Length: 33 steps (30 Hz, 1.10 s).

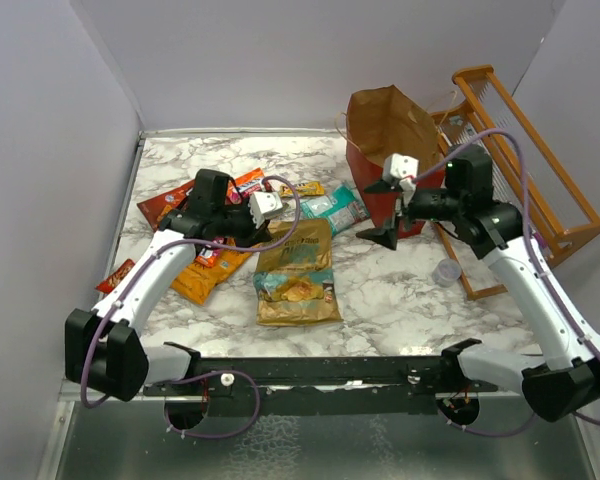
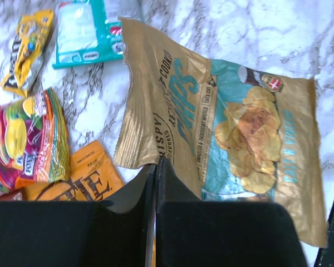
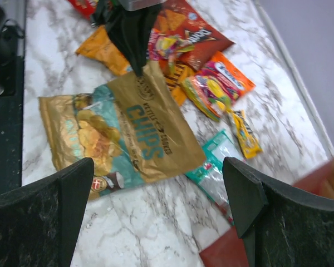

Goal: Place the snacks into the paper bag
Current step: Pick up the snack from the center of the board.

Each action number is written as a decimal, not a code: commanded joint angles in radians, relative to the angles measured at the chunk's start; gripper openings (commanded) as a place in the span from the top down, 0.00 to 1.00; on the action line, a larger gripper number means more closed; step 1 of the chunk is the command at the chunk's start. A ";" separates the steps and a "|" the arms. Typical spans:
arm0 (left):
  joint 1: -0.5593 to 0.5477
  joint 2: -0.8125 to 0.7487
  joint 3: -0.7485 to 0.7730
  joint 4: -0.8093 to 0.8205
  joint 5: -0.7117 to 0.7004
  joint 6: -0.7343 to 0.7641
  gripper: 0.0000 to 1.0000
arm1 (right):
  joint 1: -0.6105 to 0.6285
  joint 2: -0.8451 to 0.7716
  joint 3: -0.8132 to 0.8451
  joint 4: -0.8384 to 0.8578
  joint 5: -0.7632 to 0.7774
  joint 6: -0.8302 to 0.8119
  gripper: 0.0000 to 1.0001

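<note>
The tan-and-teal chip bag [image 1: 298, 270] [image 2: 239, 122] [image 3: 117, 128] is mid-table, its upper part lifted. My left gripper [image 1: 268, 232] [image 2: 156, 161] is shut on its upper corner edge, which is raised well off the table. More snacks lie beyond: dark red Doritos bag [image 1: 165, 205] [image 3: 183, 28], orange pouch [image 1: 202, 275] [image 2: 92, 181], pink pouch [image 2: 28, 139] [image 3: 209, 92], teal pouch [image 1: 332, 207] [image 2: 80, 30] [image 3: 211, 167], yellow bar [image 2: 25, 53] [image 3: 245, 133]. The red paper bag [image 1: 385, 125] [image 3: 228, 253] stands open at the back. My right gripper [image 1: 388, 225] [image 3: 158, 167] hovers wide open and empty just in front of it.
An orange wooden rack [image 1: 540, 170] leans at the right wall behind the right arm. A small clear cup [image 1: 446, 272] sits by the rack's near leg. A small red bar [image 1: 115, 275] lies near the left wall.
</note>
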 commanded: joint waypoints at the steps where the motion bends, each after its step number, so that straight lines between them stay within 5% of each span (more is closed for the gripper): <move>1: -0.025 -0.062 0.037 -0.079 0.113 0.119 1.00 | 0.125 0.099 0.028 -0.044 -0.011 -0.125 0.01; 8: -0.061 -0.105 0.059 -0.169 0.167 0.159 1.00 | 0.178 0.239 -0.010 0.123 -0.051 -0.141 0.00; 20: -0.085 -0.154 0.101 -0.204 0.246 0.137 1.00 | 0.246 0.380 -0.009 0.097 -0.027 -0.224 0.04; 33: -0.082 -0.188 0.082 -0.164 0.253 0.109 1.00 | 0.249 0.426 -0.027 -0.010 -0.057 -0.220 0.79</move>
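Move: The chips bag, already pinched by one top corner in the left hand, has its middle about 8 cm right of that hand, 3 cm back and 13 cm below. From the empty right hand it is some 15 cm left, 1 cm ahead and 26 cm down. Also from the right hand, the teal packet lies about 20 cm ahead, 6 cm left and 28 cm below, and the red paper bag stands 20 cm ahead and 10 cm right, its middle 15 cm lower. The chips bag's free top edge is what the open right hand drops to, about 13 cm down and 9 cm left, turning some 20 degrees counter-clockwise. Its fingers then close most of the way around the edge. Meanwhile the left hand keeps its pinch and draws its corner about 7 cm back and 6 cm up, slightly right, turning clockwise. ##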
